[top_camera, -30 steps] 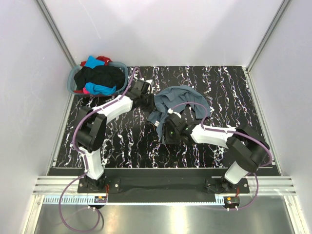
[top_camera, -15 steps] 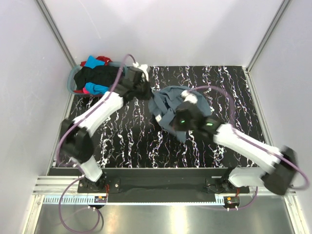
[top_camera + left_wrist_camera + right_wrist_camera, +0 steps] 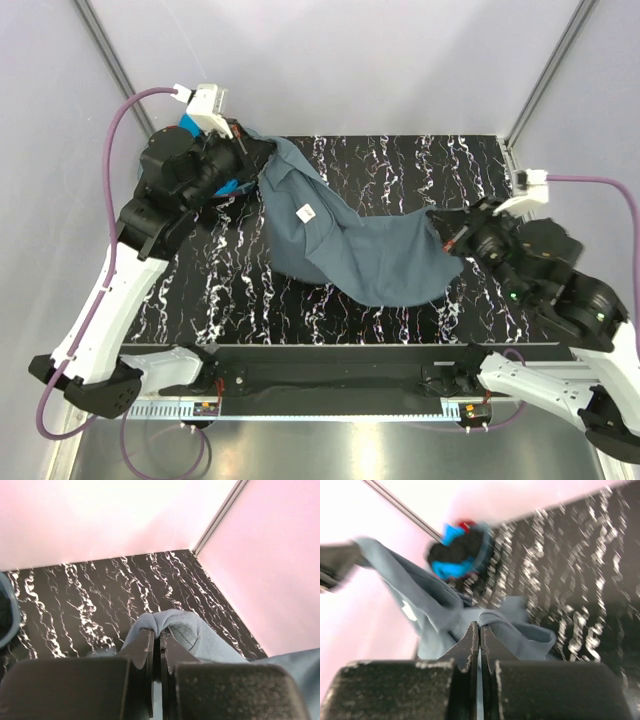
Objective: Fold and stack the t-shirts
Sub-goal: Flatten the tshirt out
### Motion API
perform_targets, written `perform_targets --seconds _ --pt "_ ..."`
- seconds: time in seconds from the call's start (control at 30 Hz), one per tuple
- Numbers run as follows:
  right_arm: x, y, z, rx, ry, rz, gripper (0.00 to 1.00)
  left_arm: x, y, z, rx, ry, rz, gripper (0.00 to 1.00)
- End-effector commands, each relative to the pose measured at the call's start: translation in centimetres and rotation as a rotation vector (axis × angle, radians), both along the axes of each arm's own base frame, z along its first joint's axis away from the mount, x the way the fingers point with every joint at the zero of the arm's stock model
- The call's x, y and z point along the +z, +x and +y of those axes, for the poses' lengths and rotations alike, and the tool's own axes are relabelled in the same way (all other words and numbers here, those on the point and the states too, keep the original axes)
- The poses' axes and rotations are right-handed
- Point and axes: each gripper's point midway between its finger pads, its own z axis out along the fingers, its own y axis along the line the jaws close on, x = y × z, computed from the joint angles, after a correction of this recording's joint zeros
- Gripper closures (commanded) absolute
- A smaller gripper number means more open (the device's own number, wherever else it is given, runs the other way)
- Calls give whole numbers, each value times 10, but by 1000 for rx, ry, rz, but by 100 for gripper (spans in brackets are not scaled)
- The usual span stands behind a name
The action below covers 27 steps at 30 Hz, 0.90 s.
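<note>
A slate blue-grey t-shirt [image 3: 350, 250] with a small white neck label [image 3: 306, 213] hangs stretched between both raised arms, its lower part in the air above the black marbled table [image 3: 400, 160]. At the back left my left gripper [image 3: 255, 150] is shut on a bunched fold of it [image 3: 170, 620]. To the right, my right gripper [image 3: 440, 225] is shut on another edge [image 3: 515, 630]. The right wrist view shows black and turquoise t-shirts [image 3: 455, 562] heaped in the basket, with a bit of red.
The round grey-blue laundry basket [image 3: 482, 545] stands at the table's back left corner, mostly hidden behind my left arm in the top view; its rim [image 3: 7, 610] shows in the left wrist view. White walls with metal posts enclose the table.
Both arms have risen and swung apart, lifting the blue-grey t-shirt off the table and spreading it between them. The right gripper has shut on the shirt.
</note>
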Motion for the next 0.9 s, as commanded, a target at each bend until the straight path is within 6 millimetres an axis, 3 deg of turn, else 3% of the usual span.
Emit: perform_targets --seconds 0.0,0.07,0.17,0.2,0.33,0.37,0.4,0.47,0.5,0.57,0.6,0.63,0.7,0.73,0.77,0.8,0.83,0.87 --pt "-46 10 9 -19 -103 108 100 -27 26 -9 6 80 39 100" --pt "-57 13 5 -50 -121 121 100 -60 48 -19 7 130 107 100" --pt "-60 21 -7 -127 -148 108 100 -76 72 -43 -50 145 135 100" --pt "-57 24 -11 -155 -156 96 100 -87 91 -58 -76 148 155 100" --pt "-36 48 -41 -378 -254 32 100 -62 127 -108 -185 -4 149 100" --pt "-15 53 -54 -469 -239 -11 100 -56 134 -116 -203 -36 156 100" --pt "-10 59 -56 -498 -297 -28 100 -36 142 -127 -228 -81 128 100" --pt "20 62 -67 -573 -285 -77 100 -12 139 -142 -287 -177 129 100" --pt "26 64 -68 -581 -326 -88 100 5 133 -147 -323 -216 103 100" --pt "49 60 -77 -608 -299 -120 100 39 120 -152 -375 -303 27 100" --pt "55 57 -82 -611 -303 -130 100 38 116 -153 -390 -315 23 100" --pt "61 53 -85 -610 -287 -141 100 59 101 -146 -400 -336 -31 100" --pt "67 44 -92 -593 -252 -161 100 56 95 -139 -379 -327 -51 100" --pt "62 43 -91 -577 -250 -158 100 67 88 -125 -335 -305 -101 100" --pt "58 41 -87 -541 -239 -160 100 59 91 -118 -301 -274 -96 100" --pt "57 34 -89 -521 -177 -161 100 34 97 -114 -270 -234 -61 100" --pt "42 35 -83 -491 -182 -139 100 22 104 -105 -229 -196 -60 100" --pt "29 32 -74 -432 -183 -115 100 -9 114 -94 -193 -165 -2 100"
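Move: The t-shirt hangs between both hands, its middle about 17 cm right of the left hand, 8 cm nearer the base and 15 cm lower; from the right hand it lies 16 cm left, 3 cm ahead and 15 cm down. The open table lies some 43 cm below the left hand, 27 cm right and 3 cm ahead; for the right hand, 14 cm ahead, 7 cm left and 41 cm below. The clothes basket sits 16 cm left of the left hand, 18 cm ahead and 37 cm lower. The t-shirt, still pinched in both shut grippers, is swung over the table: the left hand sweeps about 16 cm forward, 15 cm right and 14 cm down, then lifts back to its old height, drawing back somewhat. The right hand dips 8 cm, then rises 12 cm, edging forward and then rightward as it turns some 30 degrees clockwise. ##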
